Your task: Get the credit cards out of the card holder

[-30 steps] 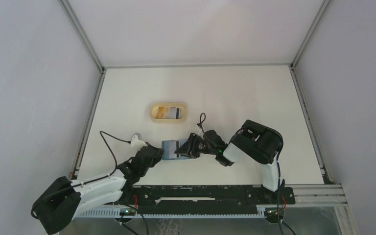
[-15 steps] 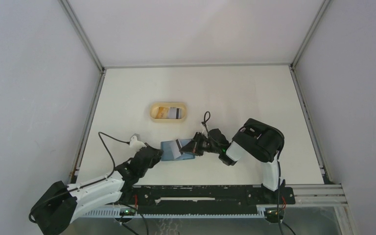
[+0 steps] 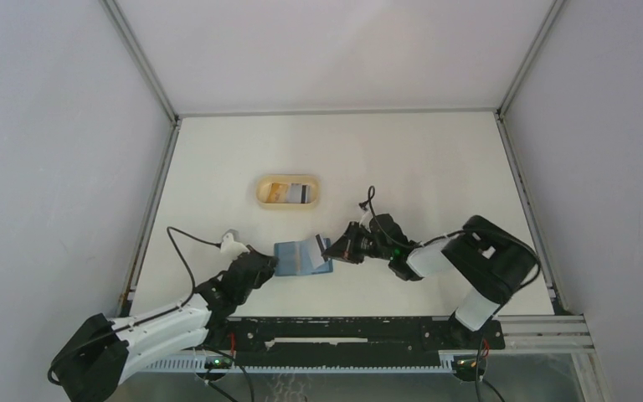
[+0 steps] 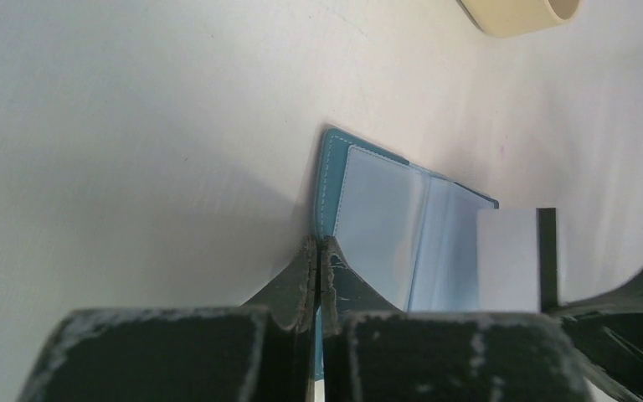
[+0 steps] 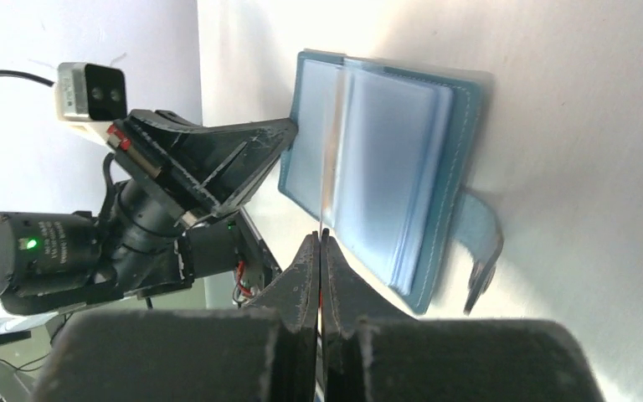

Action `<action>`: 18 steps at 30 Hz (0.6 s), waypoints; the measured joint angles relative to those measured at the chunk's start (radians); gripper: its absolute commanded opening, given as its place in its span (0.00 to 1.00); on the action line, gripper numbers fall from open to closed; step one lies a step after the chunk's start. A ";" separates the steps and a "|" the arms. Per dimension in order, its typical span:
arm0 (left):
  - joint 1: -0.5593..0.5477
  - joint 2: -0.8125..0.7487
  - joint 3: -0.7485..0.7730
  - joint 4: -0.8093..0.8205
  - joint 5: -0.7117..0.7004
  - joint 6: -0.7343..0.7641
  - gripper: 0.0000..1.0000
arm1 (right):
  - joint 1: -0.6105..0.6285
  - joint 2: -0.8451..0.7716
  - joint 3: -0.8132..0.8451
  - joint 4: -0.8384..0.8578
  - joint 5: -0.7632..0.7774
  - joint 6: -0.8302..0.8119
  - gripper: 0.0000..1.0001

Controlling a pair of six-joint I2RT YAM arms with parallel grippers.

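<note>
The teal-blue card holder point(image 3: 297, 258) lies open on the white table between my two grippers. My left gripper point(image 3: 273, 266) is shut on its left edge, and the left wrist view shows its tips point(image 4: 319, 248) pinching the teal rim point(image 4: 328, 180). My right gripper point(image 3: 333, 249) is shut on a whitish credit card point(image 3: 317, 249) with a dark stripe, which is out of the holder, above its right half. That card point(image 4: 509, 260) shows flat in the left wrist view. In the right wrist view the card point(image 5: 326, 167) is edge-on above my tips point(image 5: 320, 240), in front of the holder point(image 5: 393, 159).
A tan oval dish point(image 3: 263, 193) stands behind the holder with other cards point(image 3: 293, 193) lying in it. The holder's closure tab point(image 5: 479, 251) hangs off its right side. Metal frame rails border the table on the left, right and back.
My right gripper has shut on the card and the right arm has drawn back to the right, sliding the card fully out. The left gripper has kept its hold on the holder.
</note>
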 measured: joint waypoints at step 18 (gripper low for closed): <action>0.000 -0.113 -0.018 -0.086 0.000 0.008 0.00 | -0.016 -0.267 0.311 -0.478 0.196 -0.191 0.00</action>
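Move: The right hand already pinches a card just above the open card holder, whose middle lies about 7 cm to its left, some 4 cm lower. The cream tray is some 20 cm ahead, 11 cm left and 3 cm lower; in it the grey card lies about 8 cm left of this hand and the orange card 14 cm left. From the left hand, on the holder's left edge, the tray is 20 cm ahead and 3 cm right. The right hand lifts the pinched card about 12 cm, then also sweeps 7 cm forward towards the tray. ##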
